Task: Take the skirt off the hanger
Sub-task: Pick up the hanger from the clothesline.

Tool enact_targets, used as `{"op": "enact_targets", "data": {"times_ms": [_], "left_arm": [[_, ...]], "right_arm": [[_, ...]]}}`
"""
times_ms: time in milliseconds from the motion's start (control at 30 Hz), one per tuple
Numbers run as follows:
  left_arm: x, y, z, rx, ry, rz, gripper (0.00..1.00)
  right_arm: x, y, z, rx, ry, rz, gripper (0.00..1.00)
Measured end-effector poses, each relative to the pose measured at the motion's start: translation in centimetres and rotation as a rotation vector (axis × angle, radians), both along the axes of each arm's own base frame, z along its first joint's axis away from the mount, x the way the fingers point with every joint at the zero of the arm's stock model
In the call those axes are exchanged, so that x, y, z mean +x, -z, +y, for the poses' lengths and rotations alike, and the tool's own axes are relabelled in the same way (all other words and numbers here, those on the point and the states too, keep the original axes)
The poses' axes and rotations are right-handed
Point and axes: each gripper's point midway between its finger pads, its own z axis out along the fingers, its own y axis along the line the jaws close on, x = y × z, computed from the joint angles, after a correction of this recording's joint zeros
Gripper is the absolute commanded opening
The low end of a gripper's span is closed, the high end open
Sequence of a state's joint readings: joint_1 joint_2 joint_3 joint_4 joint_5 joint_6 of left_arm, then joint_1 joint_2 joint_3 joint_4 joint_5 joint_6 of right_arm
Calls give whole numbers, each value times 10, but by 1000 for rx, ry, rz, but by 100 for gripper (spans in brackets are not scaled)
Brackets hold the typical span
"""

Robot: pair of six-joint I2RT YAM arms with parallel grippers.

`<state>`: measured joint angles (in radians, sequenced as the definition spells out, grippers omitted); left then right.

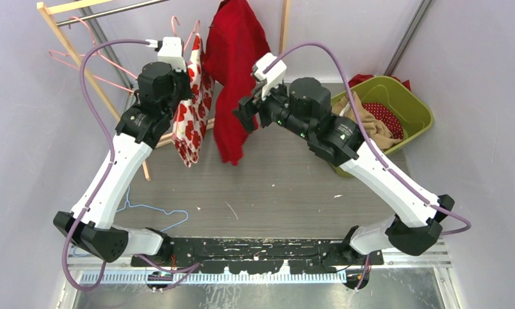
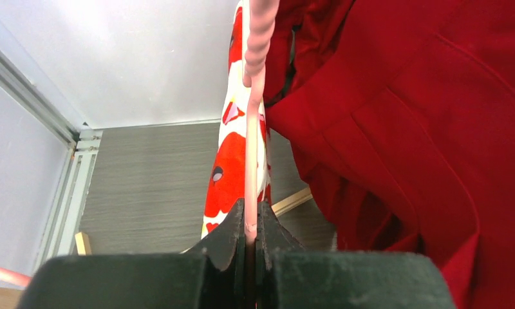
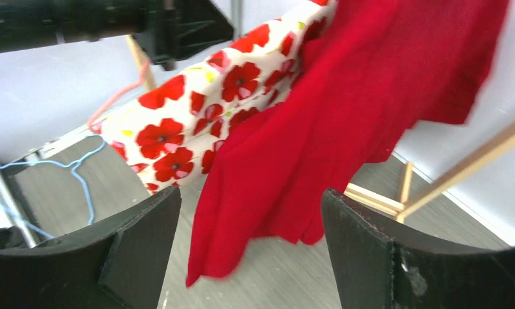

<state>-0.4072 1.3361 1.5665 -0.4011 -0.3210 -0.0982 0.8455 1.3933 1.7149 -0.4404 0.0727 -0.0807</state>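
A white skirt with red poppies point(image 1: 194, 109) hangs from a pink wire hanger point(image 1: 176, 26) at the back. My left gripper point(image 1: 172, 80) is shut on the hanger's pink wire point(image 2: 252, 161), which runs between its jaws; the skirt point(image 2: 226, 174) hangs just beyond. A plain red garment point(image 1: 232, 77) hangs right beside the skirt and fills the right of the left wrist view point(image 2: 403, 129). My right gripper point(image 1: 245, 116) is open and empty, its jaws standing wide either side of the red garment's lower hem point(image 3: 345, 109), not touching it. The skirt point(image 3: 177, 135) lies left of it.
A wooden clothes rack point(image 1: 62, 38) with spare pink hangers point(image 1: 81, 61) stands at the back left; its legs point(image 3: 461, 167) show behind the red garment. A green basket point(image 1: 406, 106) of clothes sits at the right. A blue wire hanger point(image 1: 158, 212) lies on the table.
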Motion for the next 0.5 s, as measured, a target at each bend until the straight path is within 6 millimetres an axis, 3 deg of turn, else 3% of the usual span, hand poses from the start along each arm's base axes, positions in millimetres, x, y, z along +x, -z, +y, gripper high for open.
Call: {"op": "enact_targets", "data": {"times_ms": [100,167,367,500], "left_arm": [[-8,-6,-5,-6,13,1,0],[-12,-7,-8,-5,25,3,0],[-27,-11,-9,-15,37,12,0],[-33,-18,-7,-26,37,-4,0]], "right_arm": [[-23,0,22,2,-70,-5,84],[-32,12,42,-21,-108,6,84],[-44,87,110,-134,-213,93,83],[-42,131,139,-196,-240,152,83]]}}
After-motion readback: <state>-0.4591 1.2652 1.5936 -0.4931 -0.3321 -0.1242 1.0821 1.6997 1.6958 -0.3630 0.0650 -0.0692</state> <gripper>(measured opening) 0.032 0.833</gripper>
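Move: The flowered skirt's middle hangs roughly 8 cm ahead of the open right hand, 17 cm to its left and 13 cm below. The hanger's near corner is about 20 cm to that hand's left, level fore-and-aft and 8 cm lower; the red cloth lies some 13 cm ahead of it, 5 cm left and 13 cm down. From the left hand, closed on the hanger, the skirt's middle is around 12 cm straight down and 2 cm right. The right hand, fingers still wide open, heads leftward about 14 cm towards the near end of the skirt, drawing back 4 cm, mostly at first, then sinking some 13 cm while its fingertips tip down and it swings about 15 degrees counter-clockwise. The left hand keeps its pinch on the pink hanger, already off the line, and eases it back about 3 cm towards the base and slightly up, as the right fingers come close to the skirt with no touch to be seen. ##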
